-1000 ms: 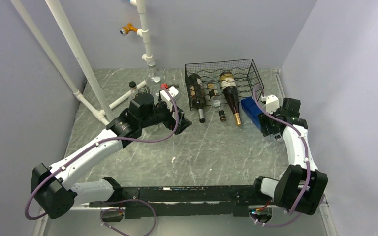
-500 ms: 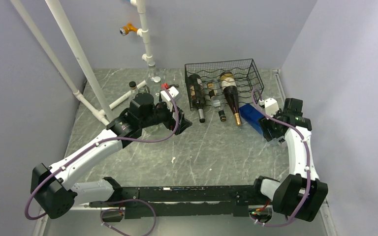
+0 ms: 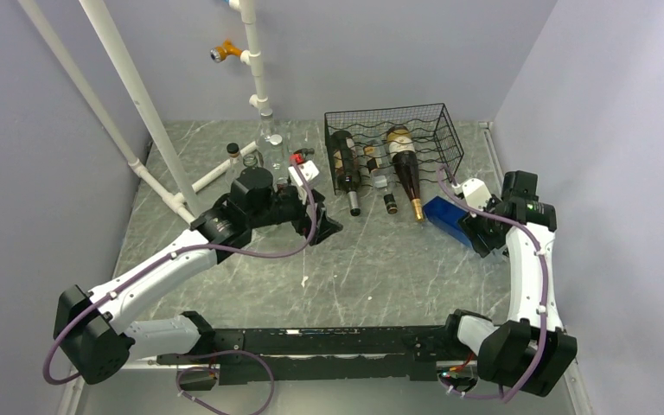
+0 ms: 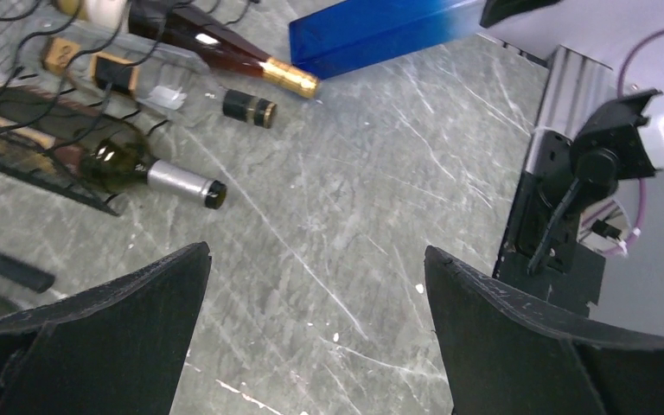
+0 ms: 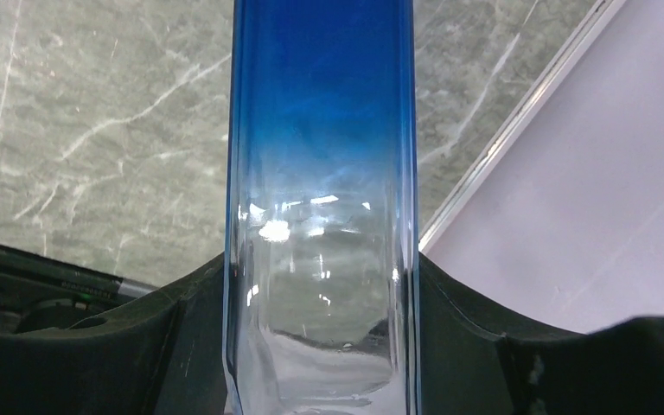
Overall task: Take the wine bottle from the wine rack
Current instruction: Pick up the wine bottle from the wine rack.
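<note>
The black wire wine rack (image 3: 386,111) stands at the back of the table with three bottles lying in it, necks toward me: a dark one with a silver cap (image 3: 344,169) (image 4: 151,173), a small clear one (image 3: 379,180) and a gold-foiled one (image 3: 407,173) (image 4: 242,60). A blue, square-sided wine bottle (image 3: 445,216) (image 4: 372,35) (image 5: 320,130) is off the rack, to its right front. My right gripper (image 3: 477,226) (image 5: 320,285) is shut on its clear lower end. My left gripper (image 3: 328,221) (image 4: 313,255) hovers open over bare table, left of the rack's front.
White pipes (image 3: 138,95) slant across the back left, with small glass bottles (image 3: 246,158) at their foot. The right wall (image 3: 605,173) is close behind my right arm. The arms' black base rail (image 3: 311,341) runs along the near edge.
My right gripper has drawn the blue bottle nearer and away from the rack, swinging it more crosswise. My left gripper has shifted slightly right and nearer, still open.
</note>
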Controlling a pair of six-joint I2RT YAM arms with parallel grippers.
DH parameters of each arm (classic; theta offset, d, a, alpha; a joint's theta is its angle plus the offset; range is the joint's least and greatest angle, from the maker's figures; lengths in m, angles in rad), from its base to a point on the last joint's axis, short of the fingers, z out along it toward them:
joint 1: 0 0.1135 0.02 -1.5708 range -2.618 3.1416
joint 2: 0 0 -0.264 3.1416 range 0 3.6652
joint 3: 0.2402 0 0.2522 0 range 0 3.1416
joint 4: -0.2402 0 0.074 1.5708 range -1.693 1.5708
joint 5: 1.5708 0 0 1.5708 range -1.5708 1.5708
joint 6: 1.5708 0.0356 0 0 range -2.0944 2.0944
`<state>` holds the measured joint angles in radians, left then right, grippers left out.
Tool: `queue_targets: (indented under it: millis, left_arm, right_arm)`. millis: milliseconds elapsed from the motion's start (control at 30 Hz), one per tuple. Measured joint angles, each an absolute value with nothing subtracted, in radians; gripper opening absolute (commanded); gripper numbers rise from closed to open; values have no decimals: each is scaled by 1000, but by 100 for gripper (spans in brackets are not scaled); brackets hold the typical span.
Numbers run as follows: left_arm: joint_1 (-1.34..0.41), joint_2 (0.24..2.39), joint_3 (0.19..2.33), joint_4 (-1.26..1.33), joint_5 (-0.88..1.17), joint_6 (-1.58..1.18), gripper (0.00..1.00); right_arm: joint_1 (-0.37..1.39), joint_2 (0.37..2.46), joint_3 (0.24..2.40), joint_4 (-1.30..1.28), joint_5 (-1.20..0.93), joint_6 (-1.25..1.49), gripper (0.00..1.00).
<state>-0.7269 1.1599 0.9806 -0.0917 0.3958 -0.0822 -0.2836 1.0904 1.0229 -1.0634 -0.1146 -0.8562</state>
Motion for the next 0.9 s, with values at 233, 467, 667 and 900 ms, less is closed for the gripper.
queue_targets:
  millis: [233,467,667,900]
  left_arm:
    - [-784,1160,881,21,510,11,99]
    - [-852,1166,740,203,621,125,99]
    - [-878,1227,730,336,634,166,99]
    - [-976,1399,778,476,577,207,99]
  right_arm:
    - [-284,1047,1067,-1179,-97,-962,0]
    - [-283,1003,1085,-1298,-112,-1163,0]
    - [-272,993,1090,-1364,-153,-1297,0]
    - [-231,997,1103,-1421,-227,-1399,0]
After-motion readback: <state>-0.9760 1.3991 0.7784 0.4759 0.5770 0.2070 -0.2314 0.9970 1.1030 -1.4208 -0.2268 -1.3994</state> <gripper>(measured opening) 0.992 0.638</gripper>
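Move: Some 31 cm to the right of the open left gripper, about level fore and aft and roughly 12 cm lower, lies the blue bottle. From the right hand, which already grips it, the bottle's middle is about 3 cm ahead and 3 cm left; the left gripper waits about 34 cm left, 2 cm ahead and 12 cm higher. The gold-necked bottle on the rack lies some 21 cm ahead and 16 cm left of the right hand, about 8 cm lower. Drawing the gripped blue bottle back about 5 cm and slightly up, the right hand then veers left and swings it some 35 degrees counter-clockwise, its blue end towards the left gripper. Meanwhile the left hand, fingers still wide open, goes back, right and down, then mainly right towards that end, about 10 cm rightward in all, its fingers turning clockwise and levelling out. ##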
